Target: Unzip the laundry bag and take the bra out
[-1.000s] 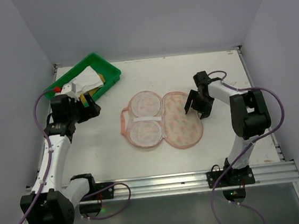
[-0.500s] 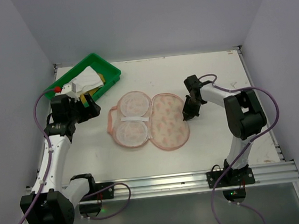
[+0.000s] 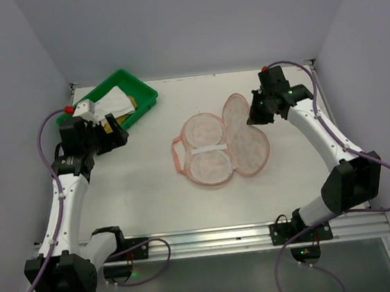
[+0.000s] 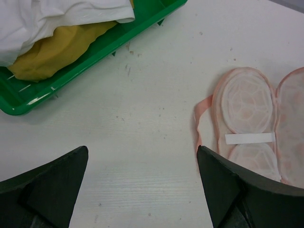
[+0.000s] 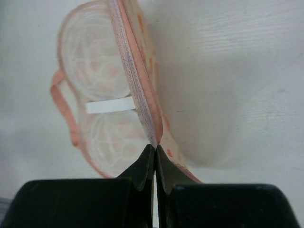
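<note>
The laundry bag (image 3: 206, 152) lies unzipped in the middle of the table, peach with a pink trim and loop. Its open half shows two white mesh cups and a white band. I cannot tell whether a bra lies in it. My right gripper (image 3: 254, 115) is shut on the rim of the printed lid (image 3: 246, 130) and holds it tilted up; the right wrist view shows the pinch (image 5: 155, 147) on the lid edge (image 5: 137, 90). My left gripper (image 3: 116, 135) is open and empty, left of the bag. In the left wrist view it (image 4: 142, 159) hangs over bare table with the bag (image 4: 247, 99) at right.
A green tray (image 3: 149, 93) stands at the back left, holding white cloth (image 3: 117, 100) and a yellow item. It also shows in the left wrist view (image 4: 28, 102). White walls enclose the table on three sides.
My right gripper has closed on the lid's rim and risen toward the back right, lifting the lid. The bag slid left, then back right. My left arm shifted slightly back.
</note>
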Robot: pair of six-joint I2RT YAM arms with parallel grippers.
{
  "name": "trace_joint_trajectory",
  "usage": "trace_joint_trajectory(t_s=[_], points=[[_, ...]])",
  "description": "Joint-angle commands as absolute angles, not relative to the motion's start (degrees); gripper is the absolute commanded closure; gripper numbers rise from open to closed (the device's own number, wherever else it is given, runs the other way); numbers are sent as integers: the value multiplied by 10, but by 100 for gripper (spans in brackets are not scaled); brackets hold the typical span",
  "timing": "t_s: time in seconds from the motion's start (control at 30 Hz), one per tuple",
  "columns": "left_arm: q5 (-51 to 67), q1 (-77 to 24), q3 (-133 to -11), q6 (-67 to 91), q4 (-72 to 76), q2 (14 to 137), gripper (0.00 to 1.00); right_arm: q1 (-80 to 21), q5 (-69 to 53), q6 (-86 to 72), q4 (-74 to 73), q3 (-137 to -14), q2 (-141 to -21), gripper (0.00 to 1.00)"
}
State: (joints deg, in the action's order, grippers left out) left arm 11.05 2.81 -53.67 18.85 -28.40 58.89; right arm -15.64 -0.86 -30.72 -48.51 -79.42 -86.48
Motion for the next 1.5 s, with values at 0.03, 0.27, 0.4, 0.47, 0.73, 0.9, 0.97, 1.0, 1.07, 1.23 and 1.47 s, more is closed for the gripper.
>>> trace_joint_trajectory(t_s=[0.03, 0.27, 0.4, 0.47, 0.73, 0.9, 0.97, 1.0, 1.07, 1.23, 1.47], points=[[113, 23, -560, 184, -302, 584, 0, -167, -146, -278, -491, -817, -875, 100], [119, 24, -541, 190, -296, 587, 0, -207, -241, -348, -412, -811, -944, 100], [126, 24, -532, 193, -293, 588, 0, -226, -273, -383, -352, -808, -976, 99], [128, 24, -529, 195, -292, 588, 0, -237, -281, -411, -323, -799, -988, 99], [132, 24, -526, 202, -293, 597, 0, -286, -289, -475, -199, -780, -1041, 43], [132, 25, -539, 210, -299, 585, 0, -290, -260, -427, -237, -807, -995, 1], [127, 25, -547, 212, -304, 574, 0, -284, -232, -393, -256, -816, -962, 1], [123, 25, -552, 212, -307, 570, 0, -280, -202, -383, -271, -817, -923, 1], [115, 25, -566, 208, -315, 555, 0, -267, -169, -360, -279, -803, -877, 1], [56, 25, -605, 192, -343, 505, 0, -250, -22, -305, -302, -732, -698, 1], [-94, 7, -671, 139, -435, 436, 0, -250, 122, -264, -310, -637, -479, 1]])
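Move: The right gripper is shut on the free edge of the laundry bag's raised flap. The open half of the bag, which that flap is to cover, has its middle about 16 cm to the left of the right hand, 2 cm nearer and 17 cm down. The fold between the halves is some 6 cm left and 1 cm back, the handle loop about 26 cm left and 2 cm back, both at table height. From the left hand the open half lies about 29 cm right, level ahead and 20 cm down. Keep the right gripper's pinch on the flap edge and sweep it left about 19 cm over the open half, sinking some 5 cm and rolling the hand's left side up. Open wide there to let the flap go, then swing back right, climb over 20 cm and draw back a little, fingertips tipping up. Late on, lift the left gripper about 10 cm and ease it back, still open. ##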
